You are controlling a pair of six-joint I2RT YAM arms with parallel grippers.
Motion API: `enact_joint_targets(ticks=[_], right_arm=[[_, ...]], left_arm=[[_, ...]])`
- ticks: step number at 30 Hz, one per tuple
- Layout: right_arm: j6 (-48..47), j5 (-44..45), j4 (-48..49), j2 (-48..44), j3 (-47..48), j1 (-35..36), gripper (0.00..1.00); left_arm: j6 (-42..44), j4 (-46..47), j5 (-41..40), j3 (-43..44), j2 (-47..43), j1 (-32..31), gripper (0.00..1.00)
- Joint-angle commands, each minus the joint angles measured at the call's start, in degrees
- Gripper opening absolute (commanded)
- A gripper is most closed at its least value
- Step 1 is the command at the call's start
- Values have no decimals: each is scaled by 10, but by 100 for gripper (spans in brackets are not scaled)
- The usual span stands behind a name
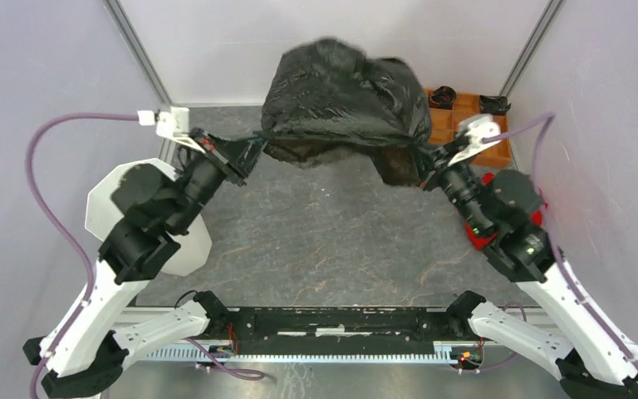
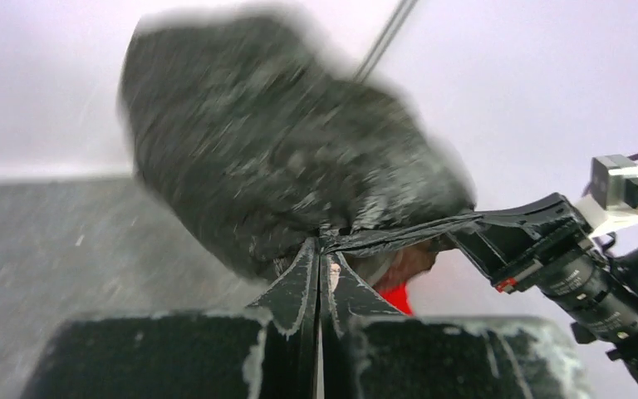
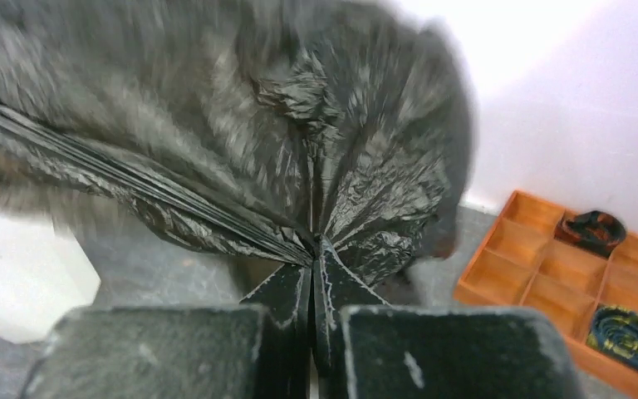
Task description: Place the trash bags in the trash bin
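A big wrinkly black trash bag (image 1: 345, 91) hangs blurred above the back of the table, stretched between both grippers. My left gripper (image 1: 255, 146) is shut on the bag's left edge, its tips (image 2: 320, 249) pinching the film. My right gripper (image 1: 426, 158) is shut on the right edge, with gathered folds running into its closed tips (image 3: 314, 249). The bag (image 2: 282, 158) fills a large part of the right wrist view and less of the left one. The white trash bin (image 1: 102, 199) stands at the left, partly hidden under my left arm, and shows as a white block (image 3: 25, 283) in the right wrist view.
An orange compartmented tray (image 1: 465, 116) with small dark items sits at the back right, close behind my right gripper, and appears again as the tray (image 3: 548, 266) in the right wrist view. A red cloth (image 1: 482, 239) lies under my right arm. White walls close in on three sides.
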Motion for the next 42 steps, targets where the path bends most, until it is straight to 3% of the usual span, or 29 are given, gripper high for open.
enact_joint_targets(ticks=[1, 5, 9, 14, 21, 26, 28, 32, 33, 38, 42], right_arm=[[19, -14, -15, 13, -197, -1, 0], [41, -38, -20, 15, -276, -1, 0], [-12, -14, -44, 13, -174, -1, 0], [-52, 9, -108, 48, -44, -1, 1], [-29, -2, -92, 8, -144, -2, 0], [-20, -21, -91, 18, -198, -3, 0], [-9, -76, -100, 44, -211, -5, 1], [31, -349, -54, 79, -266, -5, 0], [39, -380, -46, 69, -276, -5, 0], [68, -407, -60, -29, -258, -5, 0], [104, -390, -74, -32, -120, -6, 0]], left_arm=[[-51, -110, -105, -155, -5, 0, 2], [-86, -145, -93, -261, -22, 0, 2], [-76, -131, -97, -244, -52, 0, 2], [-47, -155, -121, -154, -49, 0, 2], [-67, -189, -125, -189, -76, 0, 2], [-94, -212, -104, -201, -39, 0, 2], [-138, -207, -78, -216, -20, 0, 2], [-190, -122, 91, -277, 25, 0, 2], [-192, -111, 105, -281, 27, 0, 2], [-171, -121, 121, -240, -12, 0, 2], [-200, -97, 165, -186, -17, 1, 2]])
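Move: Both grippers already pinch the trash bag's rim, roughly 20 cm apart, with the bag flung up and ahead. Its middle lies about 9 cm ahead, 10 right and 4 above the left hand, and some 6 ahead, 11 left and 9 above the right. The bin stands about 26 cm left and 6 back of the left hand, 35 below. The wooden organizer lies some 18 ahead and 16 right of the right hand, 42 below. Keep both grippers shut on the rim and whip the bag down nearly 30 cm, flick it partway back up, then lower it again with the fingers tipping down. During that second lowering, bring the hands inward, the right also drawing back about 10 cm and swinging counter-clockwise, the left easing slightly back, and finish with a short lift. ##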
